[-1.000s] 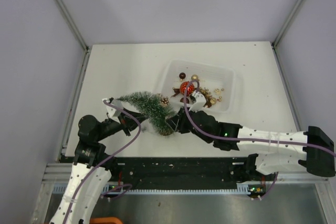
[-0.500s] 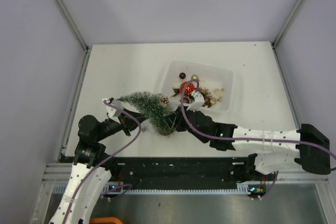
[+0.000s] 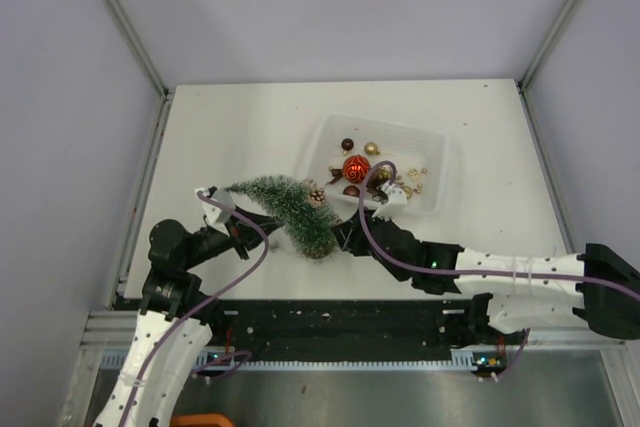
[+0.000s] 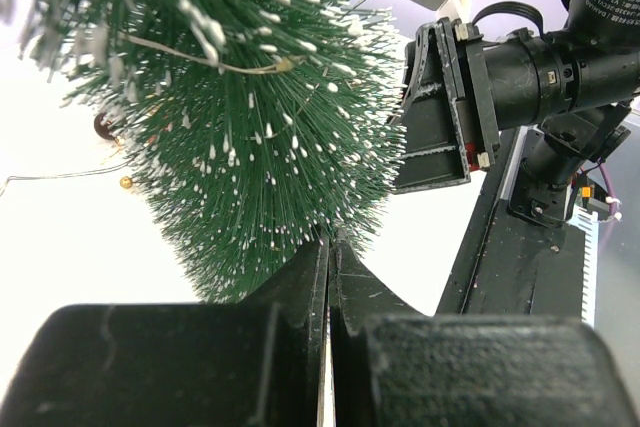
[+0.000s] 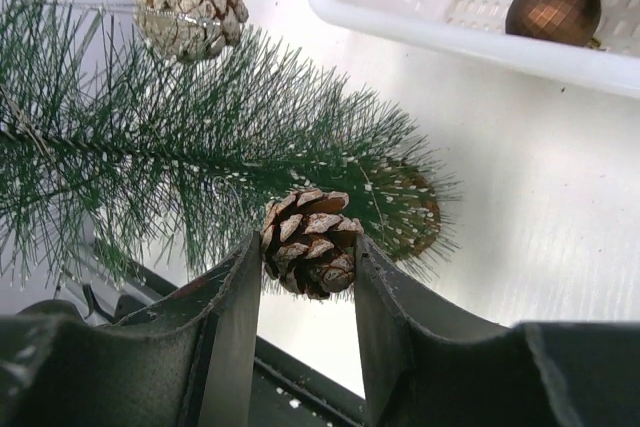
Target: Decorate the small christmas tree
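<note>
The small christmas tree [image 3: 285, 209] is on its side in the air above the table, left of the white tray, tip to the upper left and brown disc base [image 5: 412, 215] to the lower right. A frosted pinecone [image 3: 317, 194] hangs on it. My left gripper [image 4: 330, 239] is shut, its fingertips pushed into the bristles of the tree [image 4: 250, 117]; it holds the tree up. In the top view it [image 3: 258, 229] is at the tree's near side. My right gripper [image 5: 308, 247] is shut on a brown pinecone [image 5: 310, 242] held against the branches near the base.
The white tray [image 3: 440, 162] behind the tree holds a red bauble [image 3: 355, 167], brown and gold baubles and small bits. Its rim [image 5: 400, 22] and a brown bauble [image 5: 553, 7] show in the right wrist view. The right arm's wrist [image 4: 530, 67] is close beside the tree.
The right wrist has shifted a little to the right and nearer, uncovering the red bauble in the tray. The tree and the left arm have barely moved.
</note>
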You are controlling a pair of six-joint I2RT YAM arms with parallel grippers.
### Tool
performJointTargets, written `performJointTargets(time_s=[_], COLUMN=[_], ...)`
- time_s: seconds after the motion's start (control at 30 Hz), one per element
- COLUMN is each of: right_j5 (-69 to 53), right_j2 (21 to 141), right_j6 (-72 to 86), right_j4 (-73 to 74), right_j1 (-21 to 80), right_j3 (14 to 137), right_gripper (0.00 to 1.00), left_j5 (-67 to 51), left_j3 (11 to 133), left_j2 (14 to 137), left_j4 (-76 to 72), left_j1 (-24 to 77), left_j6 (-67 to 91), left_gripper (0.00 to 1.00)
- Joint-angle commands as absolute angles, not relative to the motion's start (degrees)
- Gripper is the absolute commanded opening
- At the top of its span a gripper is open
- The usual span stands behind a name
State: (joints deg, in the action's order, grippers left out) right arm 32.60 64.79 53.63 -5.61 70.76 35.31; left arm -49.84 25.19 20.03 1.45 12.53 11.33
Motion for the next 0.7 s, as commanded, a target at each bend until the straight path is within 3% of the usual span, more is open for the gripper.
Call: performJointTargets(time_s=[0.0,0.67], right_j5=[37.44,32.96], right_j2=[63.19,64.34], right_j6=[52.39,49.92], right_j4=[-7.03,-11.95], right_j1=[71.10,77.08], right_j3=[37.79,38.85], right_gripper=[0.37,0.37], left_j5=[-50.36,-49.31], left_j3=[26.81,26.45], left_j2=[19.78,20.21], left_j4=[-0.35,-0.97], left_j1=[13.01,13.10], left_j6=[11.43,11.43], left_gripper=[0.00,0.00])
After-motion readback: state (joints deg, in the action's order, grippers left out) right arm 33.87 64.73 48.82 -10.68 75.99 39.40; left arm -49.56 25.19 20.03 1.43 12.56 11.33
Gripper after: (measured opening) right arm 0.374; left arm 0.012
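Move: The right hand holds a small pine cone. The middle of the Christmas tree lies about 8 cm to its left, 4 cm ahead and 2 cm higher. The hanging cone is some 7 cm ahead, 4 cm left and 2 cm up; the tray's middle is roughly 20 cm ahead, 9 cm right and 13 cm down. From the left hand, the tree's middle is about 2 cm ahead, 5 cm right and 7 cm down. The right hand lifts the pinched pine cone about 5 cm beside the tree, then left and slightly back. ##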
